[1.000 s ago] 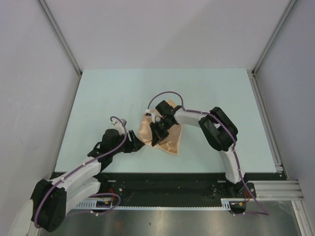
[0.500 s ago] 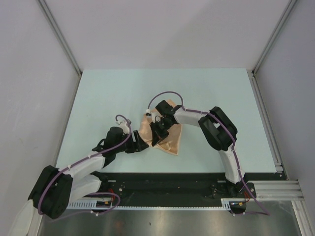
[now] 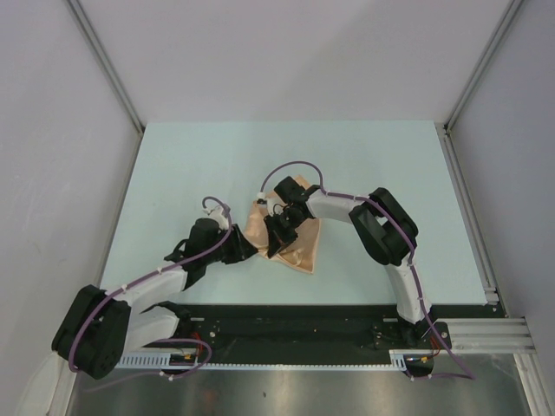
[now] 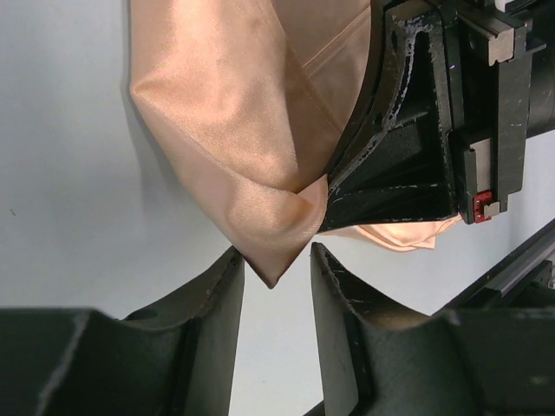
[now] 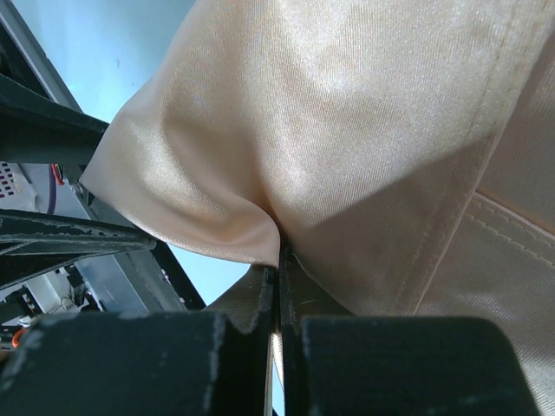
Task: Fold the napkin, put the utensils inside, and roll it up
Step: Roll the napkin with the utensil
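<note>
The peach-orange napkin [image 3: 300,248] lies folded mid-table, its shiny cloth covering the upper middle of the left wrist view [image 4: 225,113] and filling much of the right wrist view [image 5: 347,113]. My right gripper [image 3: 279,232] sits on top of it, shut, with a raised fold of cloth pinched between its fingertips [image 5: 279,260]. At the cloth's near-left side, my left gripper [image 3: 249,251] stands open, and the pointed corner of the napkin [image 4: 271,279] reaches in between its two fingers [image 4: 221,295] without touching either. The right gripper's black body [image 4: 416,130] rests on the cloth just beyond. The utensils are out of view.
The pale teal table [image 3: 173,173] is bounded by grey walls on three sides. A metal rail [image 3: 468,217] runs along its right edge and a black strip [image 3: 303,316] along the near edge, where the arm bases stand.
My left arm has reached forward and right to the napkin's near-left corner, and its jaws have narrowed around that corner. The right gripper has kept its pinch without moving.
</note>
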Controlling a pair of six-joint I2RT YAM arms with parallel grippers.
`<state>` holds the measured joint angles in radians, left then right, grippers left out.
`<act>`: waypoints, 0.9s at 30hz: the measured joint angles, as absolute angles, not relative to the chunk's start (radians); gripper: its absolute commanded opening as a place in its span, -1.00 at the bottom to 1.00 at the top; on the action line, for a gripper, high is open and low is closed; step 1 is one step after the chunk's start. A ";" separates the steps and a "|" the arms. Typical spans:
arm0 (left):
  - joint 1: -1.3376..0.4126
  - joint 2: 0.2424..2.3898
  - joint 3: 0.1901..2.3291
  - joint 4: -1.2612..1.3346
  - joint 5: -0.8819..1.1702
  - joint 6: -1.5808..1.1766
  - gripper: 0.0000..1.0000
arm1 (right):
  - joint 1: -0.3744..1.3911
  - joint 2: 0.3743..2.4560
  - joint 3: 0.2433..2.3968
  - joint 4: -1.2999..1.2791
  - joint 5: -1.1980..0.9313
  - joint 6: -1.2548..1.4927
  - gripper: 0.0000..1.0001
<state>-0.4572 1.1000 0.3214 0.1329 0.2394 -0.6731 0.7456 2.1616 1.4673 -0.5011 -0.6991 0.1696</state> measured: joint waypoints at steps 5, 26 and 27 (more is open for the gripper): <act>-0.457 1.114 0.322 0.139 0.238 -0.690 -0.35 | 0.746 2.162 1.467 -0.501 -0.699 0.175 -1.00; -0.400 1.153 0.346 0.102 0.224 -0.708 -1.00 | 0.745 2.162 1.465 -0.497 -0.702 0.181 -0.91; -0.392 1.161 0.349 0.102 0.237 -0.707 -0.99 | 0.745 2.162 1.463 -0.495 -0.705 0.181 -0.87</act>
<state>-0.3923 1.1614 0.3489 0.1020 0.2375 -0.7071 0.7448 2.1616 1.4631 -0.4950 -0.7048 0.1810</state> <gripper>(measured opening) 0.030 0.018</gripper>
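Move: The napkin's near-left corner already lies between the left hand's half-open fingers, about 1 cm ahead, level left-right and some 1 cm lower. The right hand's fingertips, shut on the napkin's edge, stand roughly 5 cm to the left hand's right, about level ahead; the napkin's flat middle lies about 7 cm ahead and 9 cm to the right of the left hand. From the right hand that corner is some 5 cm left, level ahead. Left fingers shut on the napkin corner, easing about 1.5 cm left, forward and down; right keeps its pinch. ##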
